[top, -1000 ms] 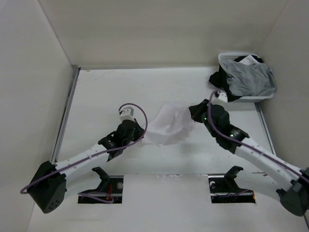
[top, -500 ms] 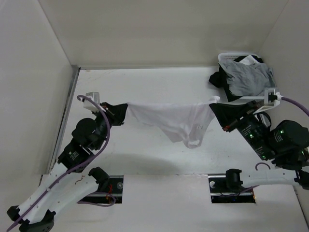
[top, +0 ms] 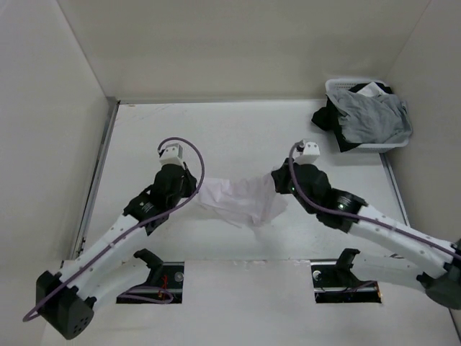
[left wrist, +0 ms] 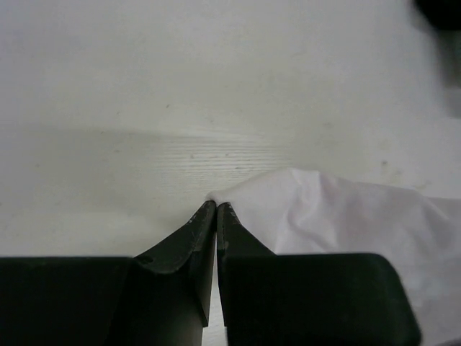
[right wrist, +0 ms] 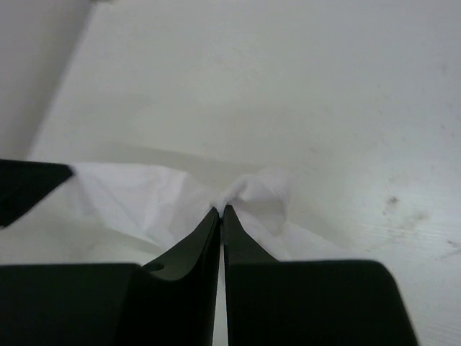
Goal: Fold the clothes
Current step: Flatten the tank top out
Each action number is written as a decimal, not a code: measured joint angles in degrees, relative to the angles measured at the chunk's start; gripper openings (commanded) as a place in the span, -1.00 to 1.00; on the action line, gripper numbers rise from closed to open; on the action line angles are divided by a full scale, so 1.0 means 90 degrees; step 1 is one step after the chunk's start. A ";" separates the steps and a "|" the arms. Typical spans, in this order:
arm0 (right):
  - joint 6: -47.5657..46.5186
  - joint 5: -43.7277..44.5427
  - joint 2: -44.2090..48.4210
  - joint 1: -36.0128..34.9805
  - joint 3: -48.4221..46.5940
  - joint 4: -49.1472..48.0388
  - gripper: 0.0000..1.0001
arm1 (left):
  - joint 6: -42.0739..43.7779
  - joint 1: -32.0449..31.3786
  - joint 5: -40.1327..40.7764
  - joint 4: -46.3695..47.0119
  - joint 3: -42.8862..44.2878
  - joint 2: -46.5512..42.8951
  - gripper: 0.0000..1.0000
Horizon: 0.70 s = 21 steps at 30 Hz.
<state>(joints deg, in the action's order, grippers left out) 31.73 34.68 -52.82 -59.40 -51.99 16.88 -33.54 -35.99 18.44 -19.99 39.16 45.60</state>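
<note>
The clothes (top: 238,202), a thin white top, sag in a crumpled band across the middle of the table. My left gripper (top: 194,189) is shut on the top's left end. In the left wrist view the fingertips (left wrist: 216,204) pinch a corner of the white fabric (left wrist: 338,216), which spreads off to the right. My right gripper (top: 277,184) is shut on the right end. Its tips (right wrist: 220,209) squeeze a puckered fold in the right wrist view, and the cloth (right wrist: 137,194) trails away to the left. Part of the fabric hangs down toward the front edge.
A white basket (top: 338,85) stands at the back right with a grey garment (top: 371,115) and a black garment (top: 328,119) piled in it. A metal rail (top: 97,173) runs along the table's left side. Walls close in the back and both sides.
Half a second ago the top was stretched wide between both raised, spread grippers. Both grippers have since come down and toward each other, and the top now sags, bunched between them.
</note>
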 measured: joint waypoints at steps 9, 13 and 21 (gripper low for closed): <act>0.0508 -0.1712 -0.2545 0.2837 0.0493 -0.1056 0.13 | -0.0590 0.1219 -0.0070 0.1212 -0.0146 0.2212 -0.33; 0.0585 -0.1984 -0.2312 0.2579 0.0857 -0.1552 -0.11 | -0.0707 0.1161 -0.0061 0.1547 -0.0160 0.2297 -0.26; 0.1197 -0.2351 -0.2093 0.1712 0.2174 -0.1392 0.22 | -0.0867 0.1064 -0.0063 0.1729 -0.1137 0.1795 -0.27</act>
<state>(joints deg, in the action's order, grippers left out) 42.50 13.52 -71.66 -43.99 -32.42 4.36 -41.34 -26.41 17.87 -4.43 28.93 61.76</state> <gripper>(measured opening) 0.577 0.370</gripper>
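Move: Strung between both shut grippers by its edge, the tank top hangs above the table. The patch it goes down to has its middle about 4 cm ahead of the left hand, 8 cm to its right and 18 cm below. From the right hand that patch is some 6 cm ahead, 10 cm left and 26 cm below; the laundry basket stands far off, roughly 34 cm ahead of that hand, 30 cm to its right and 20 cm lower. Swinging the tank top down and forward together, the right hand goes about 14 cm down and 10 cm out, veering slightly right, the left some 7 cm each way, and both open partway through to let go. Empty, the right then draws back 9 cm while sinking further, tipping down nearly 30 degrees overall; the left eases back and down above the cloth's left end, turned slightly counter-clockwise. ##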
